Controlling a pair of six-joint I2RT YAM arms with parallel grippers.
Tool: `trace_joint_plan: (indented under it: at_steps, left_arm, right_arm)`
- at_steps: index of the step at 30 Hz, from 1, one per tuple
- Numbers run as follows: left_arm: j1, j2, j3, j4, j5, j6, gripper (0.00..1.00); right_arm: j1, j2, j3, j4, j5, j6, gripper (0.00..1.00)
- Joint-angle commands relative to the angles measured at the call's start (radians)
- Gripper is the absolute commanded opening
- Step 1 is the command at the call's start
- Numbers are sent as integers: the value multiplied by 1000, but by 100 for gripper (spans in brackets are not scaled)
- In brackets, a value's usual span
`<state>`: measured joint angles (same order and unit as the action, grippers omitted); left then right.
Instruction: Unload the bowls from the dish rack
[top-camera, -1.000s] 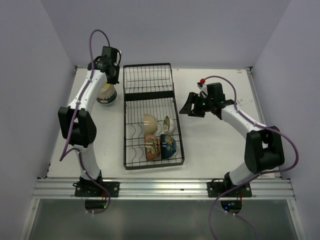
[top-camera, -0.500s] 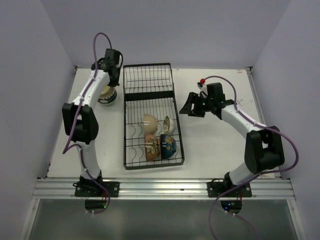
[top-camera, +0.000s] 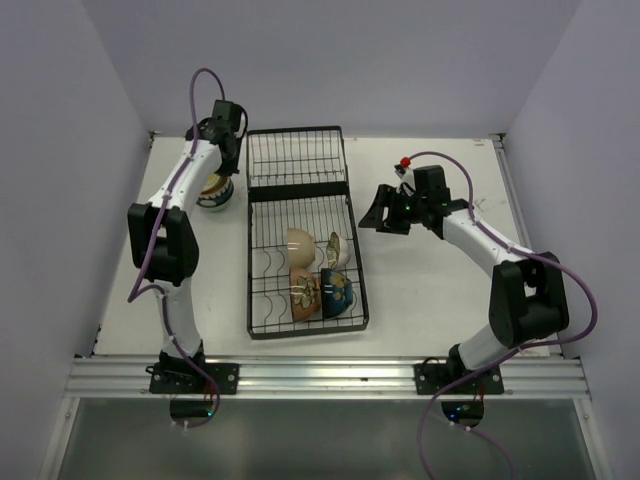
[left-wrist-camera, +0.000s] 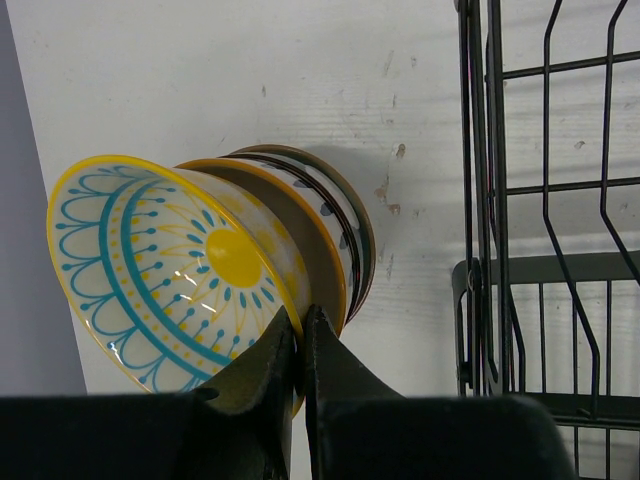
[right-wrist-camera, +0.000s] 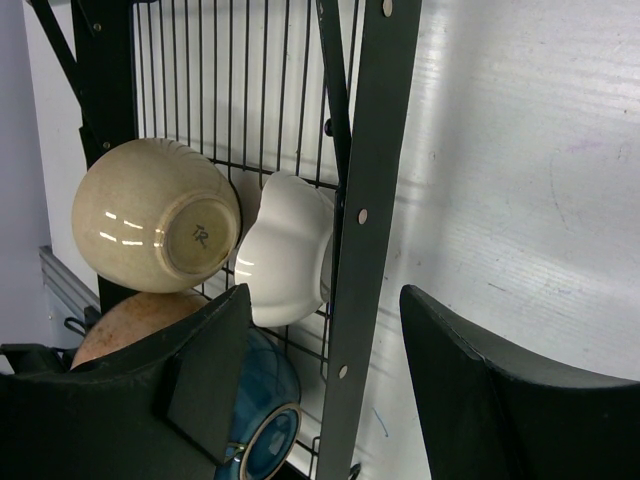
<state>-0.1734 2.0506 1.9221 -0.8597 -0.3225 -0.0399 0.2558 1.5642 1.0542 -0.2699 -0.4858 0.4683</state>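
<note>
The long black wire dish rack (top-camera: 298, 160) lies down the middle of the table. Its near section holds several bowls: beige (top-camera: 300, 241), white (top-camera: 338, 249), tan (top-camera: 303, 293) and blue (top-camera: 338, 291). My left gripper (left-wrist-camera: 300, 320) is shut on the rim of a yellow-and-blue patterned bowl (left-wrist-camera: 170, 265). That bowl is tilted and nested on a stack of bowls (left-wrist-camera: 345, 225) left of the rack. My right gripper (right-wrist-camera: 325, 300) is open, its jaws just right of the rack's right rail (right-wrist-camera: 375, 150), near the white bowl (right-wrist-camera: 285, 255) and the beige bowl (right-wrist-camera: 150, 215).
The stack of bowls (top-camera: 213, 192) stands on the table close to the left wall, beside the rack's far section. A small red object (top-camera: 405, 163) sits on top of the right gripper. Walls close the table in on the left, right and back.
My left arm has moved down slightly, still gripping the patterned bowl at the stack. The right arm has not moved.
</note>
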Motion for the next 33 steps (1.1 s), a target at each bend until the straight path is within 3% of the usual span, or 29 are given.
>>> trace_joint_plan:
  at_steps: [1, 16, 25, 33]
  left_arm:
    - [-1, -9, 12, 17, -46, 20, 8]
    - [-1, -6, 5, 17, -38, 14, 19]
    - [-1, -20, 9, 13, -36, 11, 36]
    - [-3, -63, 12, 14, -18, 3, 43]
  right_arm:
    - [-1, -15, 6, 17, 15, -5, 65]
    - [-3, -10, 4, 14, 18, -10, 66]
    - [-1, -10, 3, 14, 18, -8, 66]
    - [-3, -7, 4, 15, 12, -7, 66]
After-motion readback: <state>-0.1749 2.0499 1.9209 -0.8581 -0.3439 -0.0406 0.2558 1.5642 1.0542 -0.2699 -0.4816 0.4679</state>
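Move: Some 5 cm to the left hand's left and 7 cm below it, about level fore and aft, stands the bowl stack on the table, where the yellow-rimmed bowl is being set. That bowl, still pinched by its right-hand rim, has its middle roughly 5 cm left of this hand and 2 cm below. The rack's left rail lies about 7 cm to the hand's right. From the right hand, the stack is about 13 cm ahead, 48 cm left and 7 cm down. Holding its place beside the bowl stack, with no reach or real turn of the wrist, the left hand opens its nearly shut fingers, slowly at first and faster later, to a bit under half open. The pinch on the yellow-rimmed bowl's right-hand rim ends, one finger staying on the inner side of the rim and the other outside it. ##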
